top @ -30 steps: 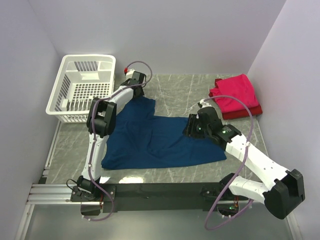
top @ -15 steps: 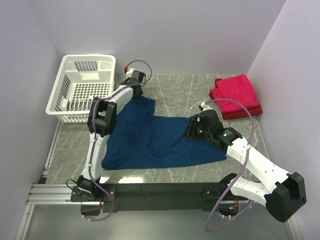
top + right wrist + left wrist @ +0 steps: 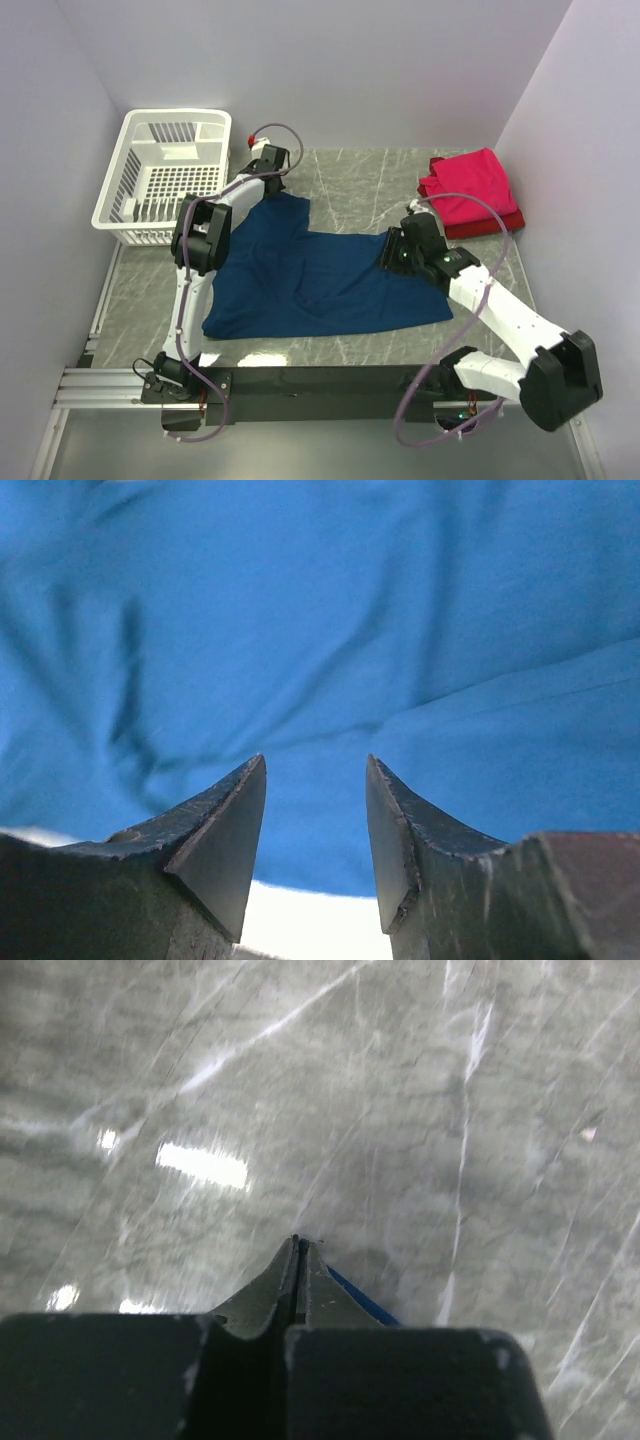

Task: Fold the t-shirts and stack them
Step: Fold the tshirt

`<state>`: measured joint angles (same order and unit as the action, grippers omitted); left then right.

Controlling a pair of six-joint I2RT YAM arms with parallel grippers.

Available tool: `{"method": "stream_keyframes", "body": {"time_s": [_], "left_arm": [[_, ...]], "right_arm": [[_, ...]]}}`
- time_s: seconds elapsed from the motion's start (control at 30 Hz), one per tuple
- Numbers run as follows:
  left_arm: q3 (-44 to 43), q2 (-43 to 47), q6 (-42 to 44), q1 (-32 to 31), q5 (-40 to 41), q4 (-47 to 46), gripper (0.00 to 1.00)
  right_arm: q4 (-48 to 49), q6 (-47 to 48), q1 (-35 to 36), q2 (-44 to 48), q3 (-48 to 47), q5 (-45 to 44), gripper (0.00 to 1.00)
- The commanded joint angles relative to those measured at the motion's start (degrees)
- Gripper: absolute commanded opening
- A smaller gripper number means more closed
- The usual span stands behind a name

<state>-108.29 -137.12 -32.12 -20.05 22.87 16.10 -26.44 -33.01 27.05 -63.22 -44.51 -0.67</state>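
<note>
The navy blue t-shirt (image 3: pixel 320 275) lies spread and rumpled on the marble table, print not showing. My left gripper (image 3: pixel 272 185) is at its far left corner. In the left wrist view its jaws (image 3: pixel 298 1244) are pressed together and a sliver of blue cloth (image 3: pixel 360 1302) runs out beside the right finger. My right gripper (image 3: pixel 392 256) hovers open over the shirt's right edge. In the right wrist view blue cloth (image 3: pixel 300 630) fills the space beyond the spread gripper (image 3: pixel 316 765). A folded pinkish-red t-shirt (image 3: pixel 468 185) rests on a darker red one (image 3: pixel 492 226) at the far right.
A white slotted basket (image 3: pixel 128 190) stands at the far left, just beyond the left arm's elbow. Walls close in on the left, back and right. Bare marble (image 3: pixel 360 185) lies between the navy shirt and the red stack.
My left gripper's jaws have closed at the shirt's far corner. The right gripper has shifted slightly to the right over the shirt's right edge, still open.
</note>
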Motion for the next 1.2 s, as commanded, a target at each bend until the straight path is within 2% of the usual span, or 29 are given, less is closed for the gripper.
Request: {"method": "stream_keyframes", "body": {"time_s": [0.0, 0.13, 0.37, 0.67, 1.0, 1.17], "left_arm": [[4.5, 4.7, 0.7, 0.0, -2.6, 0.7, 0.0], [7.1, 8.8, 0.5, 0.0, -4.1, -0.7, 0.0], [10.7, 12.8, 0.8, 0.1, -5.1, -2.1, 0.0], [12.8, 15.7, 1.1, 0.2, -6.7, -2.4, 0.0], [14.6, 17.1, 1.7, 0.2, -7.3, -2.6, 0.0], [14.4, 16.5, 1.9, 0.2, -7.1, -2.1, 0.0]], "right_arm": [[1.7, 2.2, -3.5, -4.7, -4.4, -7.0, 0.52], [1.0, 4.3, -8.7, -11.3, -10.5, -10.6, 0.51], [2.5, 6.0, -16.5, -23.6, -17.0, -10.5, 0.5], [1.4, 6.9, -20.5, -39.2, -28.3, -11.9, 0.49], [-0.9, 6.7, -22.7, -48.4, -37.6, -15.4, 0.48], [-1.1, 6.4, -22.7, -48.4, -36.7, -17.2, 0.47]]}}
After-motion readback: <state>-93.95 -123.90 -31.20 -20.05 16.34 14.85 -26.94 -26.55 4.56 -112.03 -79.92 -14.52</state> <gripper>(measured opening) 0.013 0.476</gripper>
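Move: The t-shirt's far right corner, where the right gripper is headed, lies about 22 cm ahead of it, 13 cm to its right and 11 cm below. The folded red stack lies about 9 cm beyond that corner and 13 cm right of it; the t-shirt's near right corner is some 5 cm back and 16 cm right of the gripper. The left gripper already has the sleeve edge in its tips, with the basket roughly level ahead, 27 cm to its left. Swing the half-open right gripper some 19 cm forward and 15 cm right towards the t-shirt's far right corner, sinking mostly in the later part, while the wrist turns clockwise, rolls and tips down a little; end just above the corner. With the left, keep the sleeve edge pinched, draw it back about 5 cm, then lift it slightly. ##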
